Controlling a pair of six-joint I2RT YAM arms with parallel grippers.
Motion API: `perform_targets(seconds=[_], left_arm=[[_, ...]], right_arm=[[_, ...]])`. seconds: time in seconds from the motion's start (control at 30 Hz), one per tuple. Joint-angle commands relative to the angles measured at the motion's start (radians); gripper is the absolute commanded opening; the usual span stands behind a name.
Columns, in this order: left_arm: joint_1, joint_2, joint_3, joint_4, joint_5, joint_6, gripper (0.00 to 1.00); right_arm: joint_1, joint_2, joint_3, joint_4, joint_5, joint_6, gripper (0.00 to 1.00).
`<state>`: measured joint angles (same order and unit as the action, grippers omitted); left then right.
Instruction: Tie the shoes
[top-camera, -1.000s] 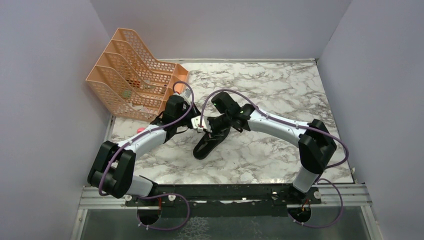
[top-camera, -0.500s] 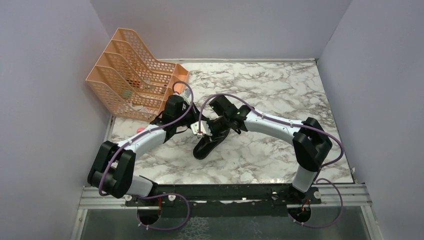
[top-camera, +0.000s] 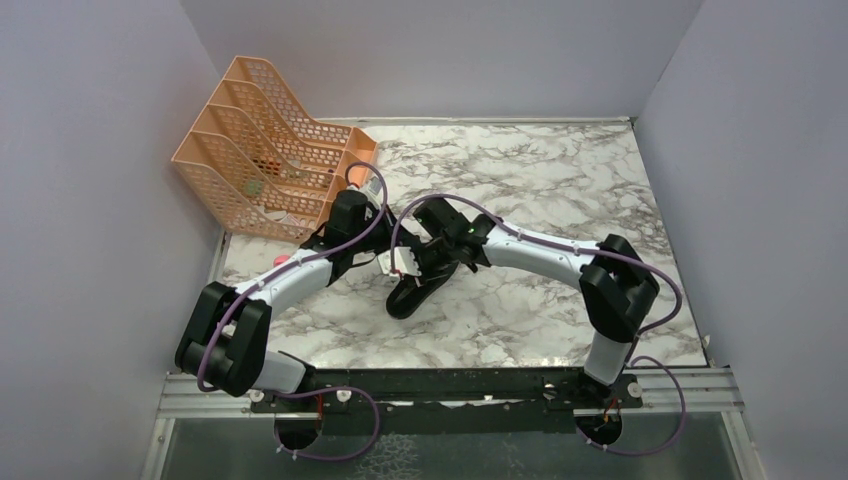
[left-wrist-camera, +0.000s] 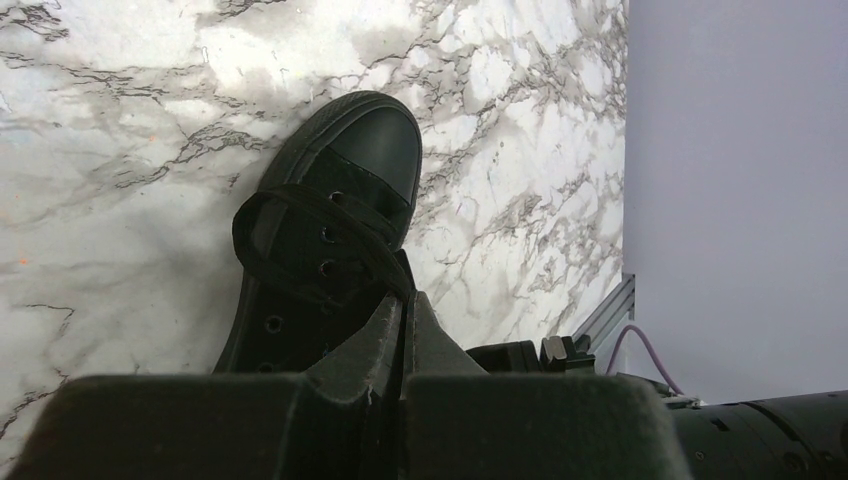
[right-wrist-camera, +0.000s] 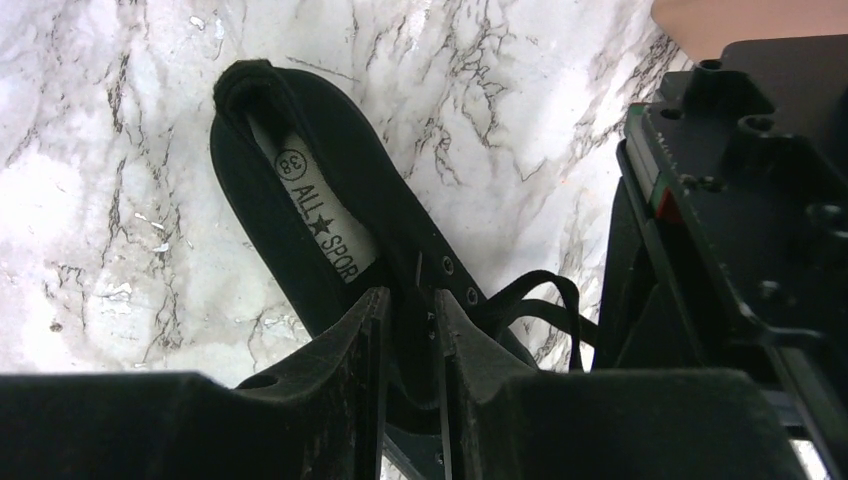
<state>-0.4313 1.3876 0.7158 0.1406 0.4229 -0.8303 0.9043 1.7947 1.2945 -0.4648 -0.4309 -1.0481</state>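
One black low-cut shoe (top-camera: 418, 288) lies on the marble table, toe toward the back right. In the left wrist view its toe cap (left-wrist-camera: 365, 150) points away and a black lace (left-wrist-camera: 300, 215) loops over the eyelets, one strand running into my left gripper (left-wrist-camera: 406, 300), which is shut on it. In the top view the left gripper (top-camera: 380, 258) hangs just behind the shoe's opening. My right gripper (right-wrist-camera: 408, 300) hovers over the eyelet edge of the shoe (right-wrist-camera: 300, 220), jaws narrowly apart with dark upper between them. Beside it lies a lace loop (right-wrist-camera: 540, 300). The right gripper (top-camera: 408, 265) sits over the shoe's throat.
An orange mesh file rack (top-camera: 270, 150) stands at the back left, close behind the left wrist. The left arm's black body (right-wrist-camera: 740, 200) fills the right of the right wrist view. Purple walls enclose the table; a metal rail (top-camera: 450, 385) runs along the near edge.
The right gripper has moved down over the shoe, and its jaws have narrowed. The left arm and the shoe have not moved.
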Motion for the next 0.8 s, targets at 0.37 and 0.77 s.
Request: perform_targets(seconds=[0.37,0.77], left_arm=[[0.004,0.003,0.029,0.01,0.036,0.031,0.0],[0.005,-0.006,0.028,-0.04,0.036,0.091,0.0]], right_arm=[[0.019,0.034,0.103,-0.063,-0.016,0.08,0.01],[0.021,-0.164,-0.086,0.172,-0.252,0.592,0.01]])
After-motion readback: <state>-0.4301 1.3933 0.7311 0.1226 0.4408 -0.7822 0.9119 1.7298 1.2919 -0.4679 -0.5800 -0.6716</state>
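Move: The right hand's target, the black lace at the front of the shoe's opening, is practically at its fingertips, about 1 cm below. The heel lies some 10 cm back, 7 cm left and 5 cm lower; the toe is about 4 cm ahead, 9 cm right and 5 cm lower. The left fingers, pinching the lace loop, are roughly 6 cm ahead and 3 cm higher. From the left hand, the target lace is about 6 cm back and 4 cm lower. The right fingers, partly open at first, dip barely a centimetre into the throat of the shoe and shut fully, pinching the black lace there. With that grip kept, the right hand pulls back about 4 cm and up some 3 cm, away from the left hand, speeding up as it rolls roughly 20 degrees with its forward side dipping and swings slightly clockwise, while the left hand stays put with its shut fingers still holding the lace loop. ##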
